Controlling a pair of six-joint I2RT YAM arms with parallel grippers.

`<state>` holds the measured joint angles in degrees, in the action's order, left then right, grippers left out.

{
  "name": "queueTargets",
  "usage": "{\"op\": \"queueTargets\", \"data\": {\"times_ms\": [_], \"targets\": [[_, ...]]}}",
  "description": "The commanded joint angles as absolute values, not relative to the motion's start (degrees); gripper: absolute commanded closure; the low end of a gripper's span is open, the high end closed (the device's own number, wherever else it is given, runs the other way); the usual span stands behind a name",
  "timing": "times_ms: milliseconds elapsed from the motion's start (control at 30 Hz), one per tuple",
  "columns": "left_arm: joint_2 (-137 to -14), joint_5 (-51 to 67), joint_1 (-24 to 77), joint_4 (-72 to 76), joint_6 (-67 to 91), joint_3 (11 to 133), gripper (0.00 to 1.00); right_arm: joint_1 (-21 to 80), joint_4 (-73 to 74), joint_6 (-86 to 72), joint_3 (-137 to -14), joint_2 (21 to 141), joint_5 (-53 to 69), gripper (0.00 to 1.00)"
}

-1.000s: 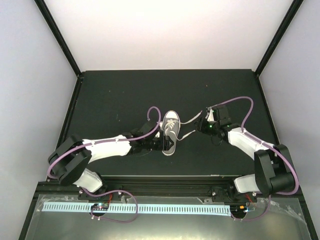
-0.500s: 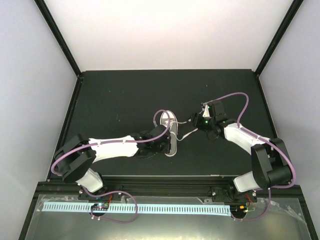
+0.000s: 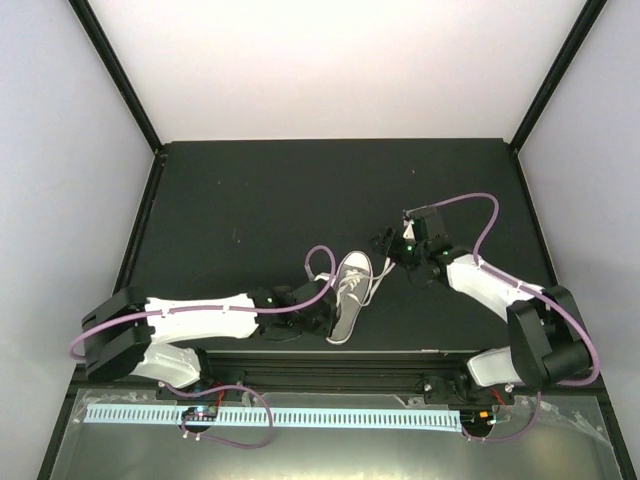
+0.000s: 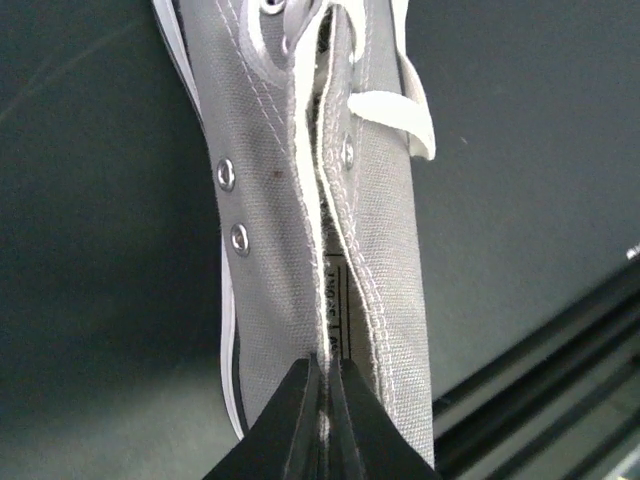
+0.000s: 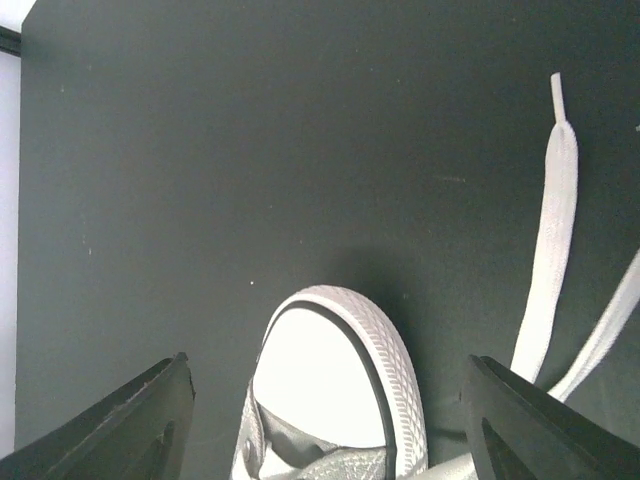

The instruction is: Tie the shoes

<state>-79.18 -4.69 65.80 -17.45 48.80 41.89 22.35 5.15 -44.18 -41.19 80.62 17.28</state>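
Note:
The grey sneaker [image 3: 347,297] lies on the black table [image 3: 240,200] near the front edge, its white toe cap [image 3: 357,266] pointing to the far right. My left gripper [image 3: 322,322] is shut on the canvas edge at the heel opening; in the left wrist view its tips [image 4: 325,365] pinch the grey canvas [image 4: 280,250]. My right gripper [image 3: 386,246] is wide open just beyond the toe. In the right wrist view the toe cap [image 5: 315,385] lies between the spread fingers [image 5: 150,415], without touching them. A loose white lace [image 5: 555,230] lies to the right of the toe.
The table's front edge with its black rail [image 3: 330,358] runs just behind the shoe's heel and shows in the left wrist view [image 4: 560,370]. White walls and black corner posts [image 3: 120,75] enclose the table.
The left arm has drawn the shoe toward the front edge and turned its toe to the far right. The right gripper has moved left to the toe.

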Motion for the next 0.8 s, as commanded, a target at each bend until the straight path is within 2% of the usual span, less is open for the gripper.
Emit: {"op": "queueTargets", "data": {"times_ms": [0,33,200,400,467,600,767], "targets": [[-74.88,-2.95,68.11,-18.6,51.43,40.68,0.92,24.01,4.41,-49.1,-38.49,76.51,11.98,0.24],[-74.28,-2.7,68.31,-18.46,51.49,40.43,0.86,24.07,4.29,-49.76,-37.85,75.53,11.33,0.24],[-69.45,-3.45,68.6,-19.27,49.72,40.37,0.38,24.17,7.88,-48.69,-36.66,72.84,7.01,0.23],[-60.0,-5.82,65.66,-24.12,36.73,45.68,0.05,24.88,14.82,-42.68,-38.16,73.14,5.02,0.25],[-57.73,-0.98,60.55,-26.99,30.68,49.32,0.01,26.21,16.56,-41.9,-38.13,73.09,4.45,0.25],[-57.27,9.19,44.69,-34.8,18.86,58.88,0.01,29.39,13.87,-47.48,-34.83,69.97,5.4,0.26],[-60.45,10.27,31.47,-39.5,10.04,67.34,0.01,34.48,5.55,-60.29,-29.21,65.16,4.72,0.26]]}}
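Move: The left gripper is shut on the shoe's heel collar. The shoe's middle lies about 5 cm ahead, 4 cm to its right and 3 cm lower; the loose laces lie some 12 cm ahead, 11 cm right and 5 cm below. From the open right gripper, the loose laces are about 6 cm back, 1 cm left and 8 cm below, with the shoe's middle roughly 12 cm back, 8 cm left and 6 cm lower. Open the left gripper wide to let go of the heel collar, easing back slightly, then lift fast about 23 cm, swinging forward and left off the shoe and tipping the fingers up some 30 degrees. Meanwhile draw the right gripper, kept open, back about 6 cm towards the loose laces, bowing out to the right and returning, and sinking slightly. ##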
